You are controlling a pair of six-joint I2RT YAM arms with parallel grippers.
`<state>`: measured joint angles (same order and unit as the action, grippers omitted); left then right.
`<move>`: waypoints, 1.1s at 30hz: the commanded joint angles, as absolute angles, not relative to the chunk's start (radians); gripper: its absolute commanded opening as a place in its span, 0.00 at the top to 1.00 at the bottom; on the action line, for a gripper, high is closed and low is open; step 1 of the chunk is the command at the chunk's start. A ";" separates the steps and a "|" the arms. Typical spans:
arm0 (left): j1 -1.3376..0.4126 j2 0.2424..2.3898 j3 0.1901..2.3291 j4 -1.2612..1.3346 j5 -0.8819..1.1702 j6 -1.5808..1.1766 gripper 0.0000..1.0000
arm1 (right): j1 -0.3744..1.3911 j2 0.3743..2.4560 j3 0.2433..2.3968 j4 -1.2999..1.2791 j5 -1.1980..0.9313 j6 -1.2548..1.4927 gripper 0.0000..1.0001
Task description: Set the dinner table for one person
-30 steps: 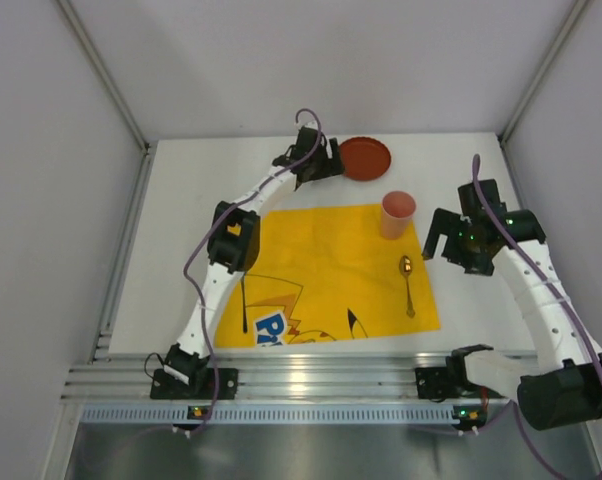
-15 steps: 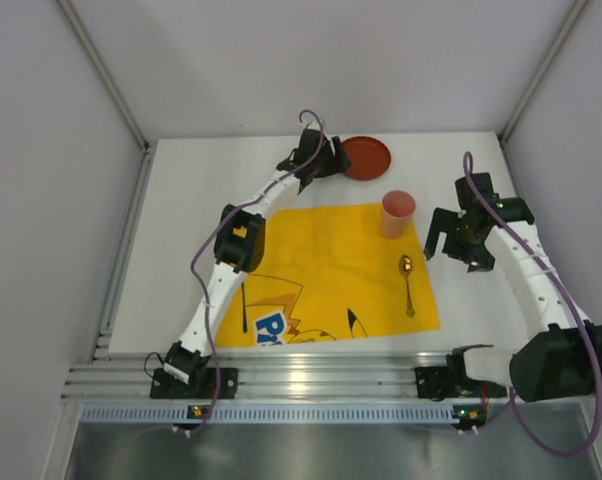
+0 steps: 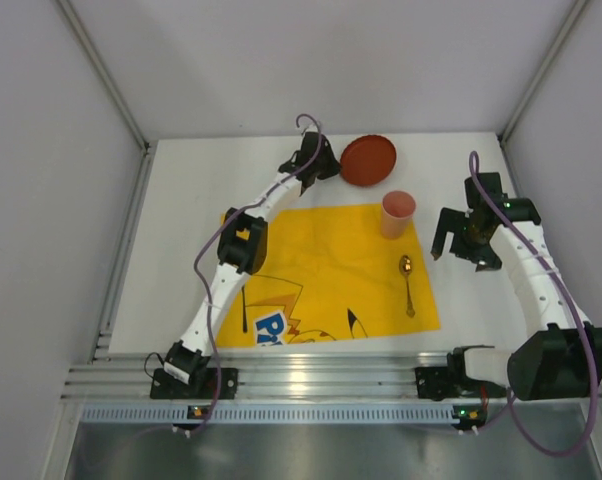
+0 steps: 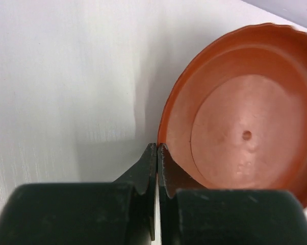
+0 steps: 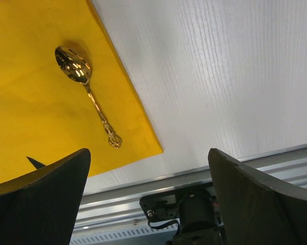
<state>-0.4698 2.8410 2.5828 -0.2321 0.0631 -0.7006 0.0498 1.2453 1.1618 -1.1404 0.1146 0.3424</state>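
A red-brown round plate (image 3: 369, 160) is at the far middle of the white dinner table (image 3: 176, 230). My left gripper (image 3: 323, 166) is shut on the plate's left rim; the left wrist view shows the fingertips (image 4: 151, 155) pinched together at the edge of the plate (image 4: 240, 132). A pink cup (image 3: 398, 213) stands upright at the far right corner of the yellow printed cloth (image 3: 326, 265). A gold spoon (image 3: 407, 283) lies on the cloth's right side and also shows in the right wrist view (image 5: 87, 94). My right gripper (image 3: 465, 247) is open and empty, right of the cup.
A dark thin utensil (image 3: 244, 305) lies along the cloth's left edge. The ribbed aluminium rail (image 3: 301, 380) runs along the near edge, with both arm bases on it. Grey walls close in the table at the back and sides. Bare white tabletop (image 5: 220, 76) lies right of the cloth.
The left gripper has shut on the plate's rim, and the plate has shifted a little to the right and looks tilted. The right gripper has moved slightly to the right, away from the cup.
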 commanded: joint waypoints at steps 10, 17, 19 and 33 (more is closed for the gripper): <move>-0.368 2.645 2.405 -0.250 0.041 -0.718 1.00 | 0.048 1.180 1.201 -1.088 0.094 0.334 0.00; -0.331 2.412 2.298 -0.314 0.070 -0.623 1.00 | 0.071 1.154 1.198 -1.062 0.031 0.354 0.00; -0.337 2.303 2.222 -0.333 0.096 -0.604 1.00 | 0.078 1.137 1.200 -1.060 0.020 0.360 0.00; -0.549 1.513 1.162 -0.414 0.031 -0.505 1.00 | 0.138 0.930 1.092 -1.080 -0.064 0.390 0.00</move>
<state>-0.5079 1.6173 1.2934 -0.3706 0.0628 -0.5106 0.1131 0.9791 1.1175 -1.0801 -0.0448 0.3779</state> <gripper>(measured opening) 0.015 0.996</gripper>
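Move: Back towards the base by about 29 cm and 3 cm to the left hand's left is the yellow mat's middle, about 3 cm below this hand, which already pinches the red plate's left rim. The cup stands 15 cm back and 12 cm right; the spoon lies 32 cm back and 14 cm right, the fork 34 cm back and 21 cm left. From the right hand the mat's middle is roughly 10 cm ahead, 25 cm left and 15 cm below. Keeping its shut grip on the plate's left rim, the left hand slides off to the left about 12 cm, rises, then sweeps back some 25 cm over the mat, passing left of the cup, sinking slightly at the end and rolling its left side up a little. The open, empty right hand drifts up and left by 4 to 5 cm each, its fingers swinging outward about 15 degrees. ##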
